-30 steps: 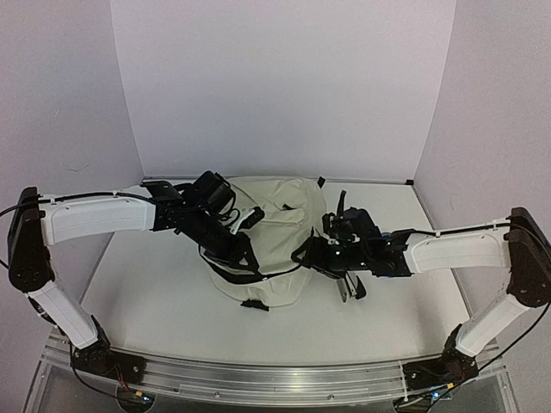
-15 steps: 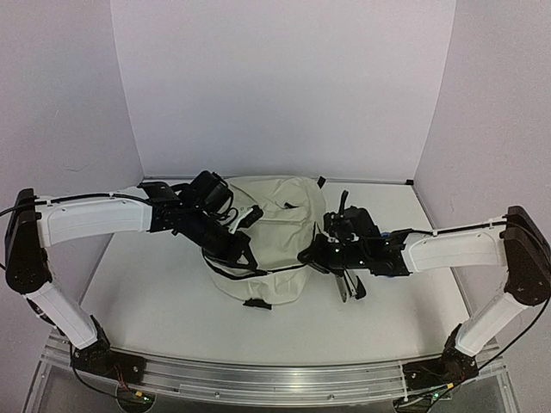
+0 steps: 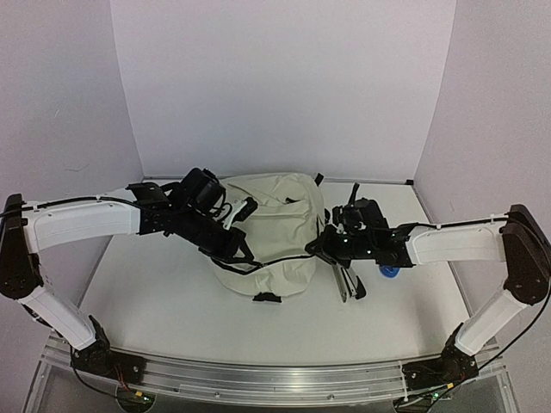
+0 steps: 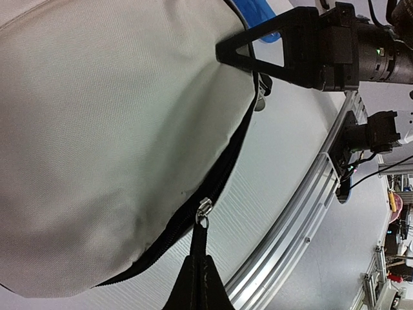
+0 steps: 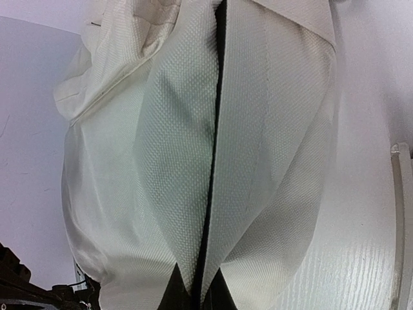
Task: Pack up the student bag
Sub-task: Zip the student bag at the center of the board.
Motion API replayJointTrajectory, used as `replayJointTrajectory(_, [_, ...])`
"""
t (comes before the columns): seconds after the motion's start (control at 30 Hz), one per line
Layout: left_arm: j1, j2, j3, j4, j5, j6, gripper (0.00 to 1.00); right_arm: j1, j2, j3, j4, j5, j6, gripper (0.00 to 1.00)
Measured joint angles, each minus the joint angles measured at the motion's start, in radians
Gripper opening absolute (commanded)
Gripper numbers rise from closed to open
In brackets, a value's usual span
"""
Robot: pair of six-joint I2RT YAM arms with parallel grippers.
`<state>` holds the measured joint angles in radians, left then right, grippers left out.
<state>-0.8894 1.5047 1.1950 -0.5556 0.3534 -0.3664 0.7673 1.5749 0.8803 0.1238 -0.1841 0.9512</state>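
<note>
The student bag (image 3: 269,225), cream fabric with black zippers and straps, stands in the middle of the table between both arms. My left gripper (image 3: 244,253) is at its front left edge. In the left wrist view this gripper (image 4: 199,263) is shut on the black pull tab hanging from the silver zipper slider (image 4: 204,209), beside the bag's cream side (image 4: 110,129). My right gripper (image 3: 322,246) is at the bag's right side. In the right wrist view it (image 5: 197,287) is shut on the bag's fabric (image 5: 174,155), pinching both sides of the black zipper seam (image 5: 213,148).
A small blue object (image 3: 389,272) lies on the table under my right forearm and also shows in the left wrist view (image 4: 253,15). A black strap-like piece (image 3: 344,284) lies right of the bag. The aluminium rail (image 4: 290,239) runs along the near table edge. Walls enclose the back and sides.
Both grippers have closed, the left on the zipper pull, the right on the bag's fabric. The bag has been drawn a little back and upward, and the blue object now shows.
</note>
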Motion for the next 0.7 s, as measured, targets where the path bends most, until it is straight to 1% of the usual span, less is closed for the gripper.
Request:
replayJointTrajectory(0.5, [0.0, 0.0, -0.018, 0.038, -0.114, 0.026, 0.0, -0.108, -0.001, -0.023, 0.028, -0.081, -0.013, 0.0])
replayJointTrajectory(0.7, [0.028, -0.021, -0.05, 0.015, -0.132, 0.031, 0.0, -0.171, -0.008, -0.057, 0.031, -0.062, -0.025, 0.0])
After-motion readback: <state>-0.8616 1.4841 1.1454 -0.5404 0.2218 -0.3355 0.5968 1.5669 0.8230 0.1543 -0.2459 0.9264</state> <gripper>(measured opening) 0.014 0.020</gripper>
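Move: The left fingers already hold the black pull tab, its zip slider some 2 cm right of and 2 cm below them, at the same distance out. The open left end of the student bag's zip lies about 11 cm left, 2 cm ahead and 5 cm lower. The right fingers already pinch the zip seam at the bag's right side; from them the stapler lies 9 cm right, 5 cm back and 10 cm down, the blue case 20 cm right, 2 cm ahead and 10 cm down. Rightward and somewhat forward, about 6 cm in all and sinking slightly near the end, the right hand draws the pinched zip seam away from the left hand, towards the stapler's side. The left hand keeps its grip on the pull tab, easing forward about 2 cm, then also left and a little down towards the zip's open end. ##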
